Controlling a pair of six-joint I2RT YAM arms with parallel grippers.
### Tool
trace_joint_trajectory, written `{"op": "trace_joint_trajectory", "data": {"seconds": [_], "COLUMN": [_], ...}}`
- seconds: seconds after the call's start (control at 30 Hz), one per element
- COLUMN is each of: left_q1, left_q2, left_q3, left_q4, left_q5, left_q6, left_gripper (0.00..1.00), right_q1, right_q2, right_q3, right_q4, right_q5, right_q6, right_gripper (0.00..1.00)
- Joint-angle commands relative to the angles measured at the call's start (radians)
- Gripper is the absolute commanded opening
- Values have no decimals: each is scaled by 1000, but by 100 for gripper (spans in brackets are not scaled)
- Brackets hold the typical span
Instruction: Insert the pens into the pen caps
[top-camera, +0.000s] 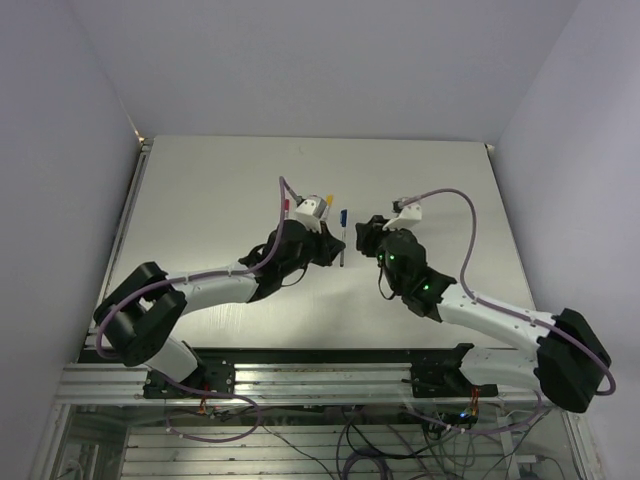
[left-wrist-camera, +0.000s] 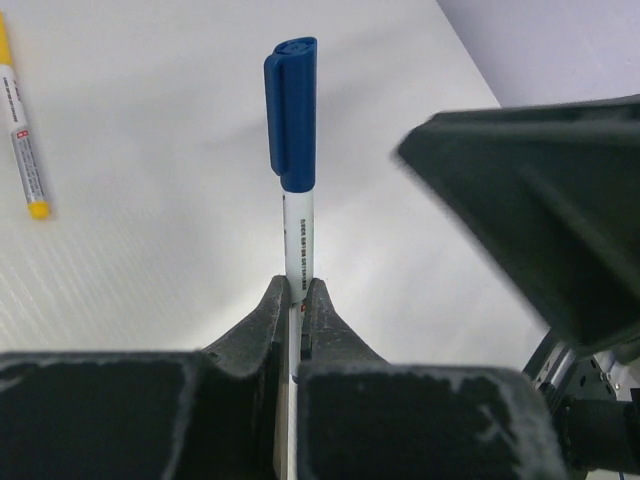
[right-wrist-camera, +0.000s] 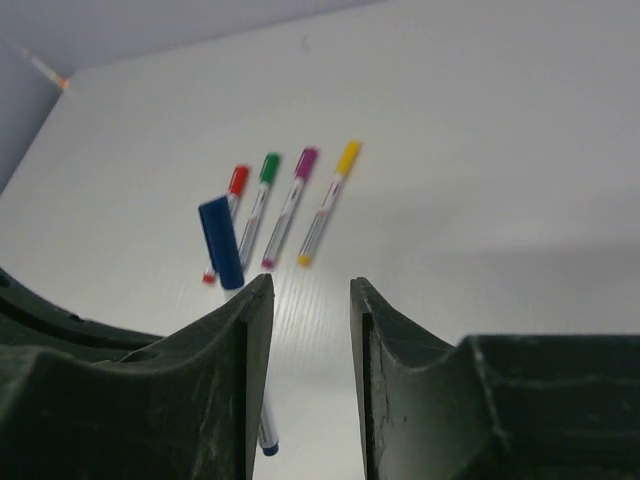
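Note:
My left gripper (left-wrist-camera: 301, 285) is shut on the white barrel of a blue pen (left-wrist-camera: 298, 235), which points away from the wrist. The blue pen cap (left-wrist-camera: 291, 110) sits on its far end. From above, this pen (top-camera: 342, 240) hangs over the middle of the table, with the left gripper (top-camera: 330, 250) beside it and the right gripper (top-camera: 367, 236) just to its right. My right gripper (right-wrist-camera: 310, 288) stands open with nothing between its fingers. The blue cap (right-wrist-camera: 221, 243) shows just left of its left finger (right-wrist-camera: 245, 330).
Four capped pens lie side by side on the white table (right-wrist-camera: 480, 150): red (right-wrist-camera: 237, 181), green (right-wrist-camera: 268, 168), magenta (right-wrist-camera: 305, 162) and yellow (right-wrist-camera: 346, 158). The yellow pen (left-wrist-camera: 22, 130) also shows at the left of the left wrist view. Grey walls close in the table's sides.

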Motion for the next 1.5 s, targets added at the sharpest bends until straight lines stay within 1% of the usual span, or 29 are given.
{"op": "trace_joint_trajectory", "data": {"seconds": [0.0,0.1,0.23,0.27,0.4,0.47,0.73,0.8,0.97,1.1,1.2,1.27,1.37,1.47], "left_q1": [6,6,17,27,76,97,133,136,142,145,145,145,145,145], "left_q2": [55,138,283,319,446,503,674,699,738,746,749,749,743,733], "left_q3": [18,81,232,290,431,509,768,810,855,840,829,819,801,794], "left_q4": [72,27,-46,-64,-119,-182,-442,-487,-554,-559,-565,-562,-542,-533], "left_q5": [-40,-62,-87,-82,-76,-79,-127,-135,-152,-150,-157,-154,-139,-131], "left_q6": [0,30,104,114,137,152,243,259,245,203,171,155,137,129], "left_gripper": [7,7,7,7,7,7,7,7,7,9,12,16,27,35], "right_q1": [0,0,0,0,-1,-1,0,0,-1,0,-1,0,-1,0], "right_q2": [-112,-186,-271,-288,-336,-351,-368,-361,-340,-324,-310,-302,-291,-282], "right_q3": [14,-15,-58,-68,-92,-94,-120,-118,-118,-118,-118,-118,-118,-114], "right_q4": [-44,-98,-192,-213,-303,-337,-351,-351,-348,-336,-336,-335,-329,-327], "right_q5": [207,272,326,332,356,373,384,383,379,369,361,355,347,346], "right_q6": [-51,-32,33,49,109,132,165,170,178,183,189,194,195,195], "right_gripper": [36,36,36,36,36,36,36,36,36,35,35,35,35,35]}}
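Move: The capped blue pen, already in the left fingers, goes to bare table about 19 cm ahead of that hand, 3 cm to its right and 13 cm below. At that same depth lie the yellow pen, some 21 cm ahead and 2 cm left, and the purple pen, 21 cm ahead and 7 cm left. From the open right hand the laying place is roughly 16 cm ahead, 4 cm left and 17 cm below. The blue pen, capped, is carried by the left hand some 16 cm forward and 13 cm down to the right-hand end of the pen row, its left side rolling up about 25 degrees; there the fingers open and let go. The right hand, still open, draws away rightward about 10 cm and slightly back, rising then sinking, and turns clockwise. ##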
